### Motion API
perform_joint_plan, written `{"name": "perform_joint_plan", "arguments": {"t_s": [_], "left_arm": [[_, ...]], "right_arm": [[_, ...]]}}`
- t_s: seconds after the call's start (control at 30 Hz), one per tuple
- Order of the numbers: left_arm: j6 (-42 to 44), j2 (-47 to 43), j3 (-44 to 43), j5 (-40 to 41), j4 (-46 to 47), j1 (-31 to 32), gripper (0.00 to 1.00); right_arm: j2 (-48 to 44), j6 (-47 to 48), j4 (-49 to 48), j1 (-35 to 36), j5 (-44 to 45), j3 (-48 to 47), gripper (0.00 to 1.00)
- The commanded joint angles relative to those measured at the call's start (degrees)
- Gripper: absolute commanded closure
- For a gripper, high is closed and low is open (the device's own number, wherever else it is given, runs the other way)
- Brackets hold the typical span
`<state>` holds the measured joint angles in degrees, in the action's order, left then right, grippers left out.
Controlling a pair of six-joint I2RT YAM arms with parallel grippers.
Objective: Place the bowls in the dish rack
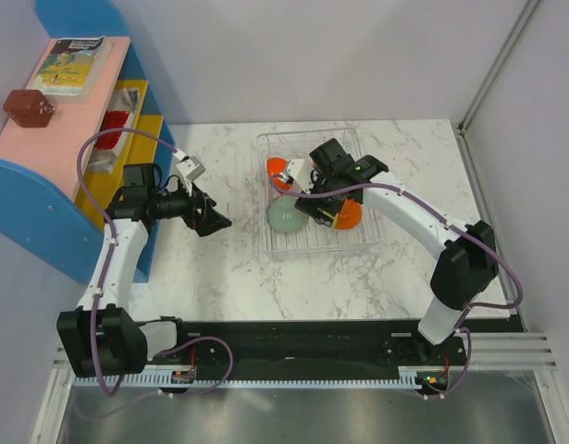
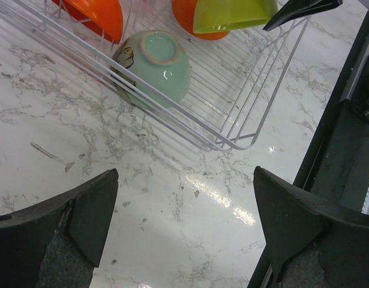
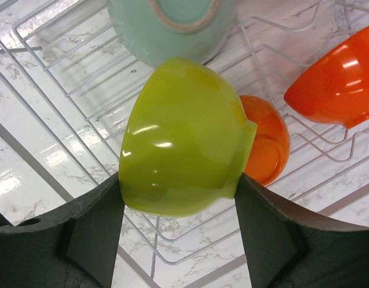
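The clear wire dish rack (image 1: 303,248) stands mid-table. Inside it lie a red-orange bowl (image 1: 278,171), a pale grey-green bowl (image 1: 286,215) tipped on its side, and a second red-orange bowl (image 1: 349,218). My right gripper (image 3: 178,180) hangs over the rack floor (image 3: 52,108), shut on the lime-yellow bowl (image 3: 184,138), one finger on each side of it. This bowl is just above the second red-orange bowl (image 3: 265,141). My left gripper (image 2: 184,180) is open and empty over bare marble, left of the rack (image 2: 232,144), facing the grey-green bowl (image 2: 157,66).
A blue, pink and yellow shelf unit (image 1: 62,139) stands along the table's left side, with a book (image 1: 71,60) and a brown object (image 1: 27,106) on top. The black base rail (image 1: 312,342) runs along the near edge.
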<state>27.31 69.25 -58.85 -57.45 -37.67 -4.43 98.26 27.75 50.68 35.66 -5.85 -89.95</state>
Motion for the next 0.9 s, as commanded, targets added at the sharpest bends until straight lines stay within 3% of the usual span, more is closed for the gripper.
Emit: {"name": "perform_joint_plan", "arguments": {"t_s": [0.0, 0.87], "left_arm": [[0.73, -1.4, 0.31, -3.28, 0.14, -0.67, 0.0], [0.46, -0.08, 0.31, -3.81, 0.14, -1.02, 0.0]], "right_arm": [[1.67, 5.64, -0.4, 1.95, 7.06, -1.54, 1.0], [10.29, 17.69, 0.65, 9.34, 20.96, -1.63, 0.98]]}}
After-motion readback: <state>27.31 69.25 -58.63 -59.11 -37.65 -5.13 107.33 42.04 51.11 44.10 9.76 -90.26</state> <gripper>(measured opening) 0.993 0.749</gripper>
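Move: The lime bowl is pinched in my right fingers. Its open slot in the rack lies about 9 cm below that hand, 2 cm ahead and 3 cm to the left. The green bowl sits about 10 cm left and 3 cm ahead; the front orange bowl 4 cm ahead and 4 cm right. The rear orange bowl is straight ahead, roughly 13 cm. From my left hand the slot is some 24 cm right, 2 cm ahead, 15 cm lower. Keeping my pinch on the lime bowl, I lower my right hand about 5 cm into the gap between the green bowl and the front orange one, quickly at first, then easing off. On the way I turn the wrist some 25 degrees, swinging the fingers closer to straight down with a little counter-clockwise twist; they stay closed on the bowl. ##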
